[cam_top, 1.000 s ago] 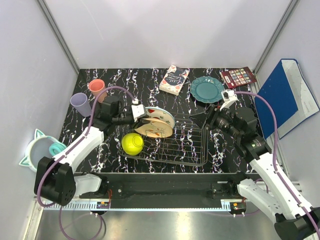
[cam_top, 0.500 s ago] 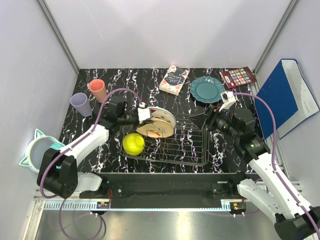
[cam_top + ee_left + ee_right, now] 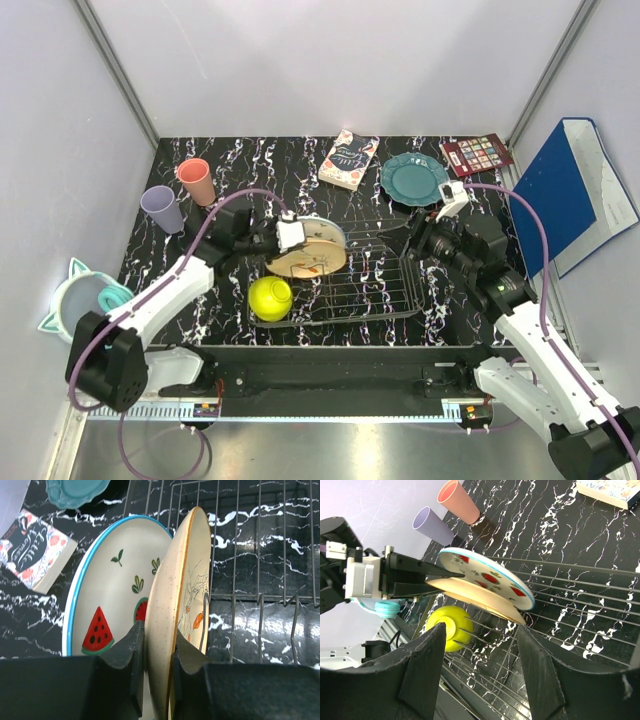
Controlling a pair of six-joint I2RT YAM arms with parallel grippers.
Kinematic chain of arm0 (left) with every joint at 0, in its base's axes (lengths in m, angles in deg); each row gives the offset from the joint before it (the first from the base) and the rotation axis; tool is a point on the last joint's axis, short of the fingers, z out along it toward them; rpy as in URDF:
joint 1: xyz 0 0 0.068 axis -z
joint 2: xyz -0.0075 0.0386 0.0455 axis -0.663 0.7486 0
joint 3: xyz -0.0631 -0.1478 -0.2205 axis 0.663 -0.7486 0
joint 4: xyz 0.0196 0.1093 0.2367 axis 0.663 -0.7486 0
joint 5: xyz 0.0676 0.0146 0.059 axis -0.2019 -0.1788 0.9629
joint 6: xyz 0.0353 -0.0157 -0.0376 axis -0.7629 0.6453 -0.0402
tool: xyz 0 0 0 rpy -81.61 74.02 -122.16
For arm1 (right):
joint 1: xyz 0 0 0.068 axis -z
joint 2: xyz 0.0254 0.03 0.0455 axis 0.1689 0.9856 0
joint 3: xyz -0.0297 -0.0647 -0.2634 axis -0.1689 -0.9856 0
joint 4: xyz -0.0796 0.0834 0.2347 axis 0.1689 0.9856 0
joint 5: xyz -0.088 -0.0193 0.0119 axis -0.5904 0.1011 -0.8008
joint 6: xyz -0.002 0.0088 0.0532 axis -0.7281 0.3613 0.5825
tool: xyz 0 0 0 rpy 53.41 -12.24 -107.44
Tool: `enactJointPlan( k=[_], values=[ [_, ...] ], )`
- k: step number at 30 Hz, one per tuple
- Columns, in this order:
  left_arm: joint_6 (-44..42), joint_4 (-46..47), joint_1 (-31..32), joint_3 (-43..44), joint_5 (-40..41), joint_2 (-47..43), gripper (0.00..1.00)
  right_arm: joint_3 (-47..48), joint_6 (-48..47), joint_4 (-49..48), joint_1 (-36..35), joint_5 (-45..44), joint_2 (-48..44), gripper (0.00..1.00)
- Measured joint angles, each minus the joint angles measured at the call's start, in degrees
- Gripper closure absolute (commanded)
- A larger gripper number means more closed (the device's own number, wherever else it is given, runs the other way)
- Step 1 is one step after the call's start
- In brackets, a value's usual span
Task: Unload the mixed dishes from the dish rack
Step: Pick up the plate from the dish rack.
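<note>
The peach branch-patterned plate [image 3: 305, 265] [image 3: 170, 605] stands on edge at the left end of the dark wire dish rack [image 3: 370, 290] [image 3: 580, 610]. My left gripper [image 3: 290, 238] [image 3: 159, 632] is shut on its rim. The white plate with red watermelon slices [image 3: 320, 232] [image 3: 110, 590] leans just behind it. A yellow-green bowl [image 3: 269, 298] [image 3: 451, 625] lies at the rack's front left corner. My right gripper [image 3: 415, 240] [image 3: 480, 630] hangs open over the rack's right end, holding nothing. A teal plate [image 3: 414, 178], a salmon cup [image 3: 195, 180] and a lilac cup [image 3: 162, 208] stand on the table.
A patterned book [image 3: 348, 160] and a red gridded card [image 3: 477, 155] lie at the back. A blue folder [image 3: 570, 190] leans at the right wall. The mint cat-eared bowl [image 3: 75, 295] sits off the table's left edge. The black frame rail [image 3: 330, 375] runs along the front.
My left gripper has pushed right onto the peach plate's rim and its jaws have closed on it; both plates shifted slightly. The right arm has hardly moved.
</note>
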Motion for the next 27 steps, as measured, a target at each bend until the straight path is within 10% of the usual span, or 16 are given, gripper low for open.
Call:
enactJointPlan(
  k=[27],
  values=[
    [1.01,-16.11,-0.28,14.91,4.61,-1.73,1.00,0.02,0.15,-1.55,0.02,0.13,1.77,0.35]
  ],
)
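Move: The left hand has the cream plate pinched at its upper left rim, the plate's middle about 7 cm to the right, level fore and aft and some 4 cm lower. The watermelon plate stands just beyond it, about 9 cm right, 4 cm ahead and 6 cm below the hand; the green bowl is about 13 cm back, 3 cm left and 8 cm down. From the right hand the cream plate's middle lies some 19 cm left, 5 cm back and 14 cm down. Leftward first, about 2 cm with hardly any rise, the left hand then pulls upward, slowly and then fast at the end, to some 7 cm higher, drifting a little forward and back to the right as it climbs. The fingers keep their pinch on the cream plate's left rim, drawing the plate up out of the rack; the wrist turns only about 5 degrees. ##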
